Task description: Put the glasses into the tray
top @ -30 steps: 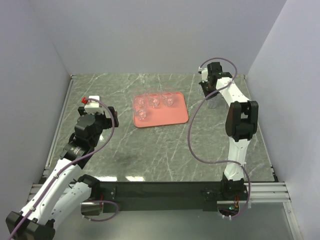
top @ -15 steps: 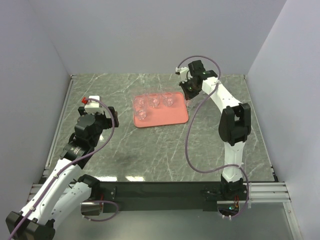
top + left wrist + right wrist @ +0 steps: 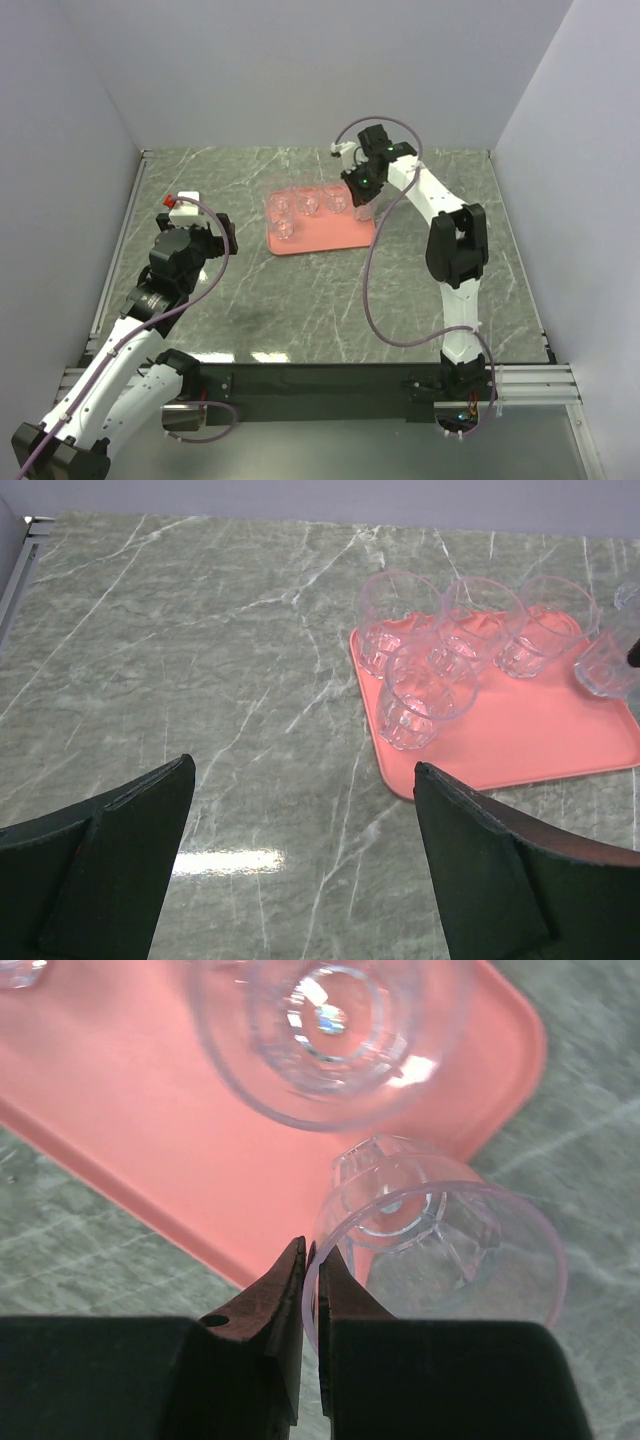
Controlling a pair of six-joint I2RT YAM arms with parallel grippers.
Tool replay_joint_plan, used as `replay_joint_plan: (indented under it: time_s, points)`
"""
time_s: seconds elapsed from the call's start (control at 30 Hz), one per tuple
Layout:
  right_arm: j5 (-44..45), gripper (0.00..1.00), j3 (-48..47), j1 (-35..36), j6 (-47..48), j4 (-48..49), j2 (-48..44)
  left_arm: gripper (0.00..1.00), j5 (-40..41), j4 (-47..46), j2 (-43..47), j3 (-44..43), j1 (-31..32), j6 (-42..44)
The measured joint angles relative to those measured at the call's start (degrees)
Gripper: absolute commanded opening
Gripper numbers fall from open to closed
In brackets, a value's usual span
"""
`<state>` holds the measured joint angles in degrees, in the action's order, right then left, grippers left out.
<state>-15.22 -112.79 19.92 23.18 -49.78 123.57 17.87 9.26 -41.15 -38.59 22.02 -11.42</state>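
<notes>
The salmon-pink tray [image 3: 330, 236] lies at the back middle of the marble table. Several clear glasses [image 3: 308, 201] stand upright on it, three in a row and one in front [image 3: 425, 695]. My right gripper [image 3: 362, 196] hangs over the tray's right edge, shut on the rim of another glass [image 3: 440, 1240], with one finger inside the wall and one outside. That held glass [image 3: 612, 665] hovers above the tray's [image 3: 120, 1110] corner, close beside a standing glass [image 3: 330, 1030]. My left gripper [image 3: 302, 770] is open over bare marble, left of and nearer than the tray [image 3: 540, 742], holding nothing.
Grey walls close in the table at the back and on both sides. A metal rail [image 3: 118, 250] runs along the table's left edge. The right arm's cable [image 3: 378, 290] loops over the table right of the tray.
My right arm has swung left from the table's back right, carrying the glass to just over the tray's right edge. The left arm has not moved.
</notes>
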Motion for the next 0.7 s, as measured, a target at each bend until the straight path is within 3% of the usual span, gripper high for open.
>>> replay_joint_plan:
  time_s: [0.47, 0.7]
  points:
    - [0.8, 0.00, 4.1, 14.5, 1.8, -0.2, -0.5, 0.97, 0.0, 0.0, 0.1, 0.0, 0.0, 0.0]
    - [4.3, 0.01, -5.8, 18.8, 1.8, -1.6, 3.9, 0.97, 0.0, 0.0, 0.1, 0.0, 0.0, 0.0]
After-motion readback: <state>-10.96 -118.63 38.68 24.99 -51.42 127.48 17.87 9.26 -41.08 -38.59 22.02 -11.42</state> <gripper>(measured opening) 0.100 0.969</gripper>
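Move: The right hand already holds a glass by its rim. The free patch of tray it is bound for lies about 12 cm left, 4 cm back and some 11 cm below. Just beyond it, the near-left glass stands about 19 cm left and 4 cm back. The far-right glass is 4 cm ahead and 4 cm left, the far-middle glass 4 cm ahead and 11 cm left. From the left hand, that patch is roughly 9 cm ahead, 21 cm right and well below. Still pinching the glass by its rim, the right hand carries it over the tray towards the near-left glass, about 14 cm left and 8 cm back, then edges about 1 cm forward again. It dips some 2 cm and comes back up nearly as much, while the wrist turns roughly 20 degrees counter-clockwise; the fingers stay closed. ##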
